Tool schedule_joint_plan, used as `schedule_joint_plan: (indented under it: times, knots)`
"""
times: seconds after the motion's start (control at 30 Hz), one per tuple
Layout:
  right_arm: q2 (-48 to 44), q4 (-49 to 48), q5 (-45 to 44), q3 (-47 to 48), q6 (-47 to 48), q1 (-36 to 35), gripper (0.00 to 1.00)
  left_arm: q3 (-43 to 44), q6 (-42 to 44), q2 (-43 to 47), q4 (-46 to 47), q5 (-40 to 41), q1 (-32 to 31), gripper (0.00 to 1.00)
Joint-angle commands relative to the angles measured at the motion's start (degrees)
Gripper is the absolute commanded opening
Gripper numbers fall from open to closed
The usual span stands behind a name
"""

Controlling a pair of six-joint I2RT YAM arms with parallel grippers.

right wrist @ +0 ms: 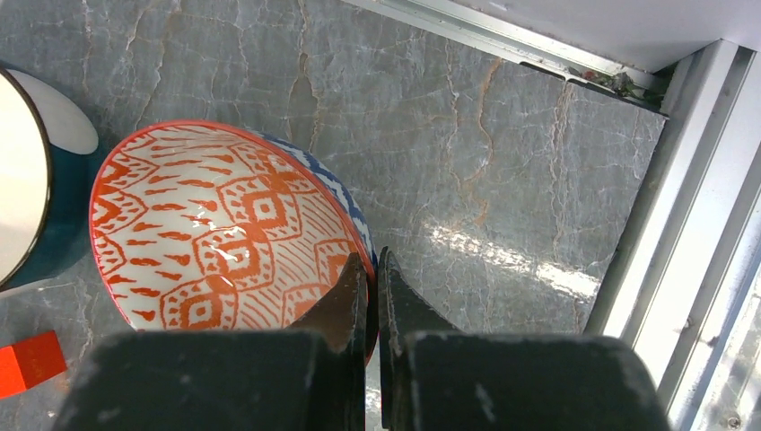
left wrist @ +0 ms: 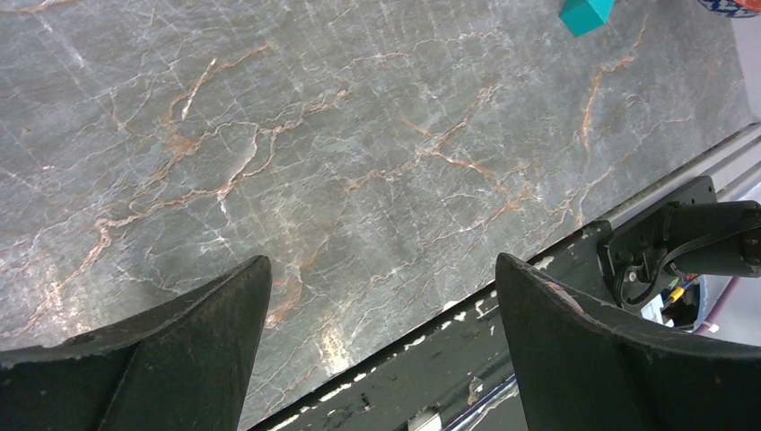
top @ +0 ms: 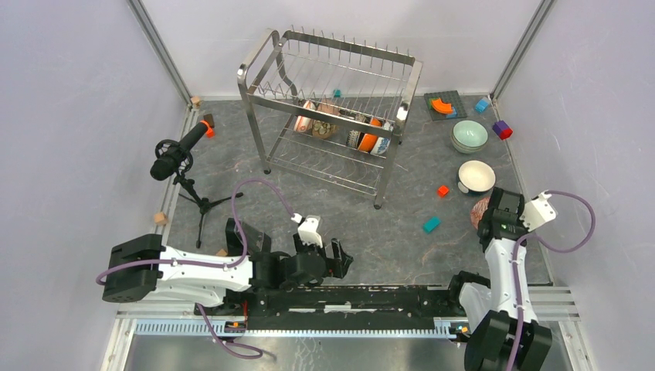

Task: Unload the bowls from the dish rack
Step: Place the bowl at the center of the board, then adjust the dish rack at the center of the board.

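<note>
The dish rack [top: 384,178] stands at the back centre, with several bowls [top: 369,139] on edge on its lower tier. A pale green bowl [top: 470,135] and a cream white bowl [top: 476,176] sit on the table at the right. My right gripper [right wrist: 371,260] is shut on the rim of the red-patterned bowl [right wrist: 215,224], which is tilted low beside the cream bowl [right wrist: 18,180]. From above, the right gripper [top: 494,220] hides most of this bowl [top: 479,212]. My left gripper [left wrist: 381,269] is open and holds nothing, low over the table's near edge [top: 340,259].
A microphone on a tripod [top: 176,154] stands at the left. Small toy blocks lie about: teal [top: 431,224], orange [top: 442,190], purple and red [top: 502,129], and a grey plate with an orange piece [top: 443,105]. The right wall rail [right wrist: 691,224] runs close to my right gripper.
</note>
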State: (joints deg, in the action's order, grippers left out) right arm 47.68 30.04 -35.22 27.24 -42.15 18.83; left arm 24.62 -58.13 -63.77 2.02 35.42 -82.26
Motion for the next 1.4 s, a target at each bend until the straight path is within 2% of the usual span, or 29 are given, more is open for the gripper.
schedule_joint_plan:
  times: [0.0,0.47,0.5,0.73,1.0,1.1,1.3,1.37]
  knots:
    - [-0.93,-4.99,-2.67,-1.01,-0.93,0.72,0.00,-1.13,-4.16,0.56,2.37,0.28,-0.21,1.00]
    - [1.37,-12.95,4.16,-6.11,2.25,3.24,0.00,-3.17,-4.80,0.12,5.09,0.63,-0.25,1.00]
    - [1.57,-12.89,4.18,-6.47,2.51,3.34,0.03,-3.26,-4.88,-0.07,5.34,0.55,-0.26,1.00]
    - [0.09,-13.38,3.44,-8.45,5.47,3.41,0.41,-3.15,-5.24,-1.40,6.92,-0.41,-0.26,1.00]
    - [-0.46,-11.27,1.12,-7.04,5.52,2.94,0.65,-3.79,-7.43,-2.28,7.45,-1.16,-0.33,1.00]
    - [-0.63,-8.92,-0.21,-4.39,5.29,2.22,0.72,-3.45,-6.88,-1.98,7.38,-1.40,-0.32,1.00]
    - [-0.87,-4.42,2.27,7.57,5.59,-1.68,0.75,-1.85,-5.37,-2.52,6.15,-1.29,-0.44,1.00]
    - [-2.92,-6.04,3.89,9.49,6.01,-4.19,0.74,-1.30,-4.37,-2.42,5.72,-1.06,-0.45,1.00]
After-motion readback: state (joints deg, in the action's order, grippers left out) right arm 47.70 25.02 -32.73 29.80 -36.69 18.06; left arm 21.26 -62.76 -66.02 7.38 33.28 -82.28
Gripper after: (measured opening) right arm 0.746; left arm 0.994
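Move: The right gripper holds the patterned bowl by its near rim: the bowl's middle is some 6 cm ahead and 3 cm below. The bare table spot for it is about 5 cm ahead, 9 cm down. The cream bowl stands roughly 19 cm ahead and 3 cm left, the red block about 14 cm ahead and 13 left, the teal block 3 ahead and 19 left. From the left hand the bowl is about 48 cm to the right and 13 ahead. Lower the right gripper about 3 cm, keeping its pinch on the near rim, to set the patterned bowl on the table just on the near side of the cream bowl. As the descent slows, open the fingers about three-quarters to let go of the rim, then lift clear some 4 cm while easing 2 cm forward over the bowl. ##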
